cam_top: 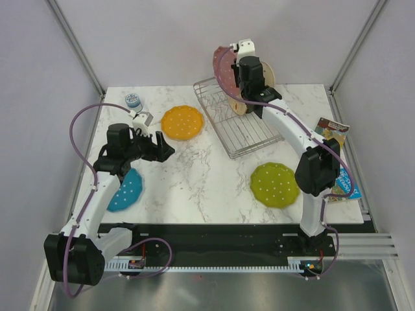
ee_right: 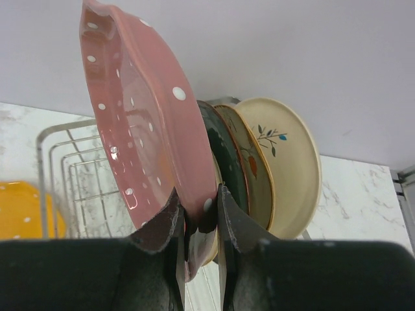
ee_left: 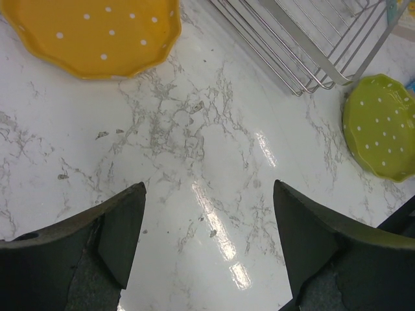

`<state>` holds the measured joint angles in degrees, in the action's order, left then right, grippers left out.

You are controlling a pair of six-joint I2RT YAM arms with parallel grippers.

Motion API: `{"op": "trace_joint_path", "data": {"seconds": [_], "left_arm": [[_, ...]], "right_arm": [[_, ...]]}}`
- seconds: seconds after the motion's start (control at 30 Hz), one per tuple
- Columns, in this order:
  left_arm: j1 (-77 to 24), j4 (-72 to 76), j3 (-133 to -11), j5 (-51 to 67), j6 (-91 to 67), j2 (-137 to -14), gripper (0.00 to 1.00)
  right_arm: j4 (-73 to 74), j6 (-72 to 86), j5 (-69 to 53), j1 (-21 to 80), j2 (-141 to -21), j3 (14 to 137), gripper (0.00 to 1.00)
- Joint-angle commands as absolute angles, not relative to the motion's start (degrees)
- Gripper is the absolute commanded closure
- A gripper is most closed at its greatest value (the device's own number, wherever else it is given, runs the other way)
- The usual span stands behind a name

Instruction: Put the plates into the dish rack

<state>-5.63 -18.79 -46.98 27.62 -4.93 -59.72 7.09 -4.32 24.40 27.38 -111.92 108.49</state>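
Note:
My right gripper (ee_right: 198,194) is shut on the rim of the pink plate (ee_right: 142,116), which stands on edge and tilted above the dish rack (cam_top: 240,123), just left of the plates standing in it. From above, the pink plate (cam_top: 224,70) hangs over the rack's far end beside the right gripper (cam_top: 238,74). The orange plate (cam_top: 183,122) lies flat left of the rack. The lime green plate (cam_top: 275,184) lies flat near the front right. The blue plate (cam_top: 126,190) lies partly under my left arm. My left gripper (ee_left: 209,188) is open over bare marble, with nothing between its fingers.
A dark green plate (ee_right: 227,152), a beige plate (ee_right: 249,162) and a cream plate (ee_right: 292,162) stand upright in the rack's far end. Colourful books (cam_top: 334,129) lie along the table's right edge. A small blue-and-white jar (cam_top: 133,101) sits at the back left.

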Motion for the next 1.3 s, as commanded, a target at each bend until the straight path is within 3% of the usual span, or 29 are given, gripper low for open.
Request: {"op": "trace_joint_path", "data": {"seconds": [0.0, 1.27], "left_arm": [[-5.54, -14.59, -47.55, 29.88, -7.47, -60.64, 0.14], [-5.54, -11.95, -44.21, 31.2, -10.11, -60.73, 0.15]], "right_arm": [[-5.27, -6.5, 31.37, 27.95, -111.79, 113.11, 1.0], [-11.16, -15.2, 40.08, 29.53, -118.74, 111.1, 1.0]]}}
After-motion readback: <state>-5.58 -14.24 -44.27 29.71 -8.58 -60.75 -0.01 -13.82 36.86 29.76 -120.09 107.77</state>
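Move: The free slot at the left end of the row of standing plates in the dish rack lies about 8 cm ahead of the right hand, 4 cm to its left and some 12 cm below; this hand already holds the pink plate upright. The near cream plate stands about 3 cm right of the slot, the dark green plate 6 cm right of it, while the orange plate lies flat some 18 cm left of it and 11 cm nearer. From the left hand the slot is roughly 33 cm ahead and 21 cm to the right, about level. The pink plate, still pinched by its near rim in the right hand, is lowered about 6 cm towards the free slot beside the near cream plate, easing some 2 cm forward as it sinks. The descent is quick, then the hand nearly stops at that height and keeps its grip, the wrist having rolled its left side down by roughly 10 degrees and turned slightly clockwise. ##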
